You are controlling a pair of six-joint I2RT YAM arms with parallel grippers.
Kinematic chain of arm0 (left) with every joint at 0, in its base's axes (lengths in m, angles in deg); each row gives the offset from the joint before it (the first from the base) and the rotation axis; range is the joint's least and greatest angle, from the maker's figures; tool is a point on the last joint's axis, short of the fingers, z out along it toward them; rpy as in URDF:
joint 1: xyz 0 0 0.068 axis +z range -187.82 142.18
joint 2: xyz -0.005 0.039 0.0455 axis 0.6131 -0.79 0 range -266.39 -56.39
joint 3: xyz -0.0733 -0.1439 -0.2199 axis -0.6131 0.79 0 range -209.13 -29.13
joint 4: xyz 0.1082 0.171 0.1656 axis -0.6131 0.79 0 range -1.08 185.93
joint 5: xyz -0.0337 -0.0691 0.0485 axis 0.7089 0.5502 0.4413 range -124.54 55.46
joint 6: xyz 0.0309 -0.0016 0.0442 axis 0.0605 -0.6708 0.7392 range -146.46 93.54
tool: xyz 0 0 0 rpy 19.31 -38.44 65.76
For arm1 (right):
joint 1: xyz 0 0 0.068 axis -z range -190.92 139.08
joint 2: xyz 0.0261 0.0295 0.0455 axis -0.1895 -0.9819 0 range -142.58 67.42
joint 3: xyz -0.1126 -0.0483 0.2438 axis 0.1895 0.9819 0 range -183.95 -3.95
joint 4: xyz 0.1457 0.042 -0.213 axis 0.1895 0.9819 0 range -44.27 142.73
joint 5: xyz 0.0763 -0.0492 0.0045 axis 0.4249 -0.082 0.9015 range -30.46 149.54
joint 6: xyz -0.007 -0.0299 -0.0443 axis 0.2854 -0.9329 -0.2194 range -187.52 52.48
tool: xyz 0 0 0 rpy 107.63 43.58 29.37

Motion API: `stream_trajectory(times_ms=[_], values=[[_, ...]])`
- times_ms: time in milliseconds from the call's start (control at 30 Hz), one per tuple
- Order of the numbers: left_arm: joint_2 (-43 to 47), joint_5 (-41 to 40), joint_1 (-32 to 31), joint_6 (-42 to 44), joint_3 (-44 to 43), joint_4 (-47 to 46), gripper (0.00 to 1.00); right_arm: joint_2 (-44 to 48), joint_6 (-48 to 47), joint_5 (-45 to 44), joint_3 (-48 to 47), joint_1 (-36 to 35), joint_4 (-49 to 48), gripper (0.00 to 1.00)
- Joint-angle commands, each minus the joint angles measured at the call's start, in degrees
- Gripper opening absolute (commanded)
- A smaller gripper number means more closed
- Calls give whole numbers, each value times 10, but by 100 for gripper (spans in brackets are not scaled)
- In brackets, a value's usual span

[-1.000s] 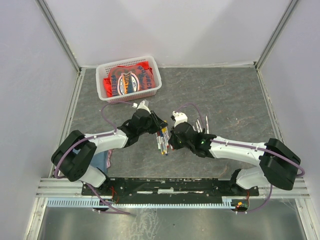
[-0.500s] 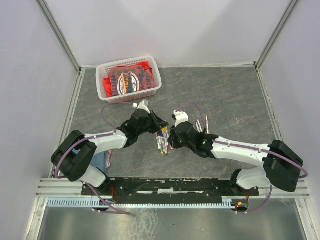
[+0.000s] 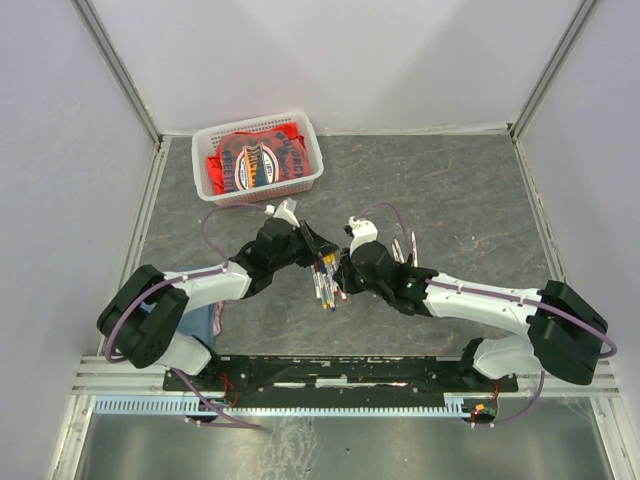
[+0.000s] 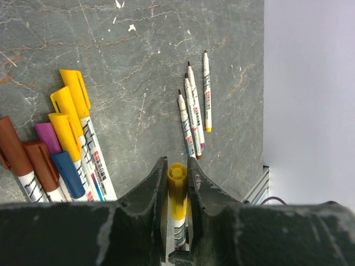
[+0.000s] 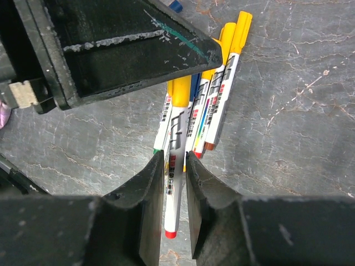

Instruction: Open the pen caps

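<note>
My left gripper (image 4: 177, 163) is shut on the yellow pen cap (image 4: 177, 191) of one pen, held above the table. That pen's white barrel (image 5: 173, 194), with a red end, runs between the jaws of my right gripper (image 5: 174, 156), which stand open with a thin gap on each side. In the top view the left gripper (image 3: 318, 250) and the right gripper (image 3: 340, 275) meet over a pile of capped pens (image 3: 326, 288). Those pens carry yellow caps (image 4: 75, 91), brown caps (image 4: 14, 147), a purple one (image 4: 47, 138) and a blue one (image 4: 67, 172).
Several uncapped thin pens (image 4: 194, 111) (image 3: 405, 248) lie side by side on the grey table, just right of the grippers. A white basket (image 3: 255, 122) with a red printed cloth stands at the back left. White walls close in the table.
My right gripper, shut on the pen barrel a second ago, has opened around it. The left gripper keeps hold of the yellow cap; both arms shifted only slightly.
</note>
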Motion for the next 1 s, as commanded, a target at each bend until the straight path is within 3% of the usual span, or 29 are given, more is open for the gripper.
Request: stream_trajectory(times_ms=[0, 67, 167, 333, 600, 800, 967], values=[[25, 23, 6, -29, -3, -40, 3, -4, -3, 7, -13, 11, -35, 28], [26, 25, 6, -30, -3, -42, 3, -7, -2, 14, -13, 14, -38, 24], [24, 23, 7, -33, -4, -43, 3, -11, -1, 18, -11, 17, -41, 2], [14, -38, 8, -50, -14, -23, 3, -40, -13, -3, -28, 20, -4, 1], [-28, -164, 7, -39, -101, 24, 3, -89, -38, -62, -48, 14, 64, 1], [-53, -191, 8, -12, -156, 45, 3, -78, -43, -102, -32, 9, 76, 1], [-41, -191, 19, 3, -132, 16, 3, -55, -31, -71, -5, 10, 41, 1]])
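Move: Between the right hand's half-open fingers, the barrel of the yellow-capped pen has its middle about 2 cm ahead and 1 cm left of the right hand, at the same height. For the left hand, which already holds the cap, that middle is some 4 cm back and 2 cm right. The capped pens lie about 2 cm ahead, 4 cm left and 9 cm below the right hand; the uncapped pens about 9 cm ahead, 15 cm right, 10 cm below. Closing on the white barrel, the right fingers pinch it while the left keeps its grip on the yellow cap. Then both hands carry the pen forward together, about 4 to 5 cm, over the capped pens, the right dipping some 2 cm and easing slightly back up. The left turns some 10 degrees counter-clockwise, the right a little clockwise. ##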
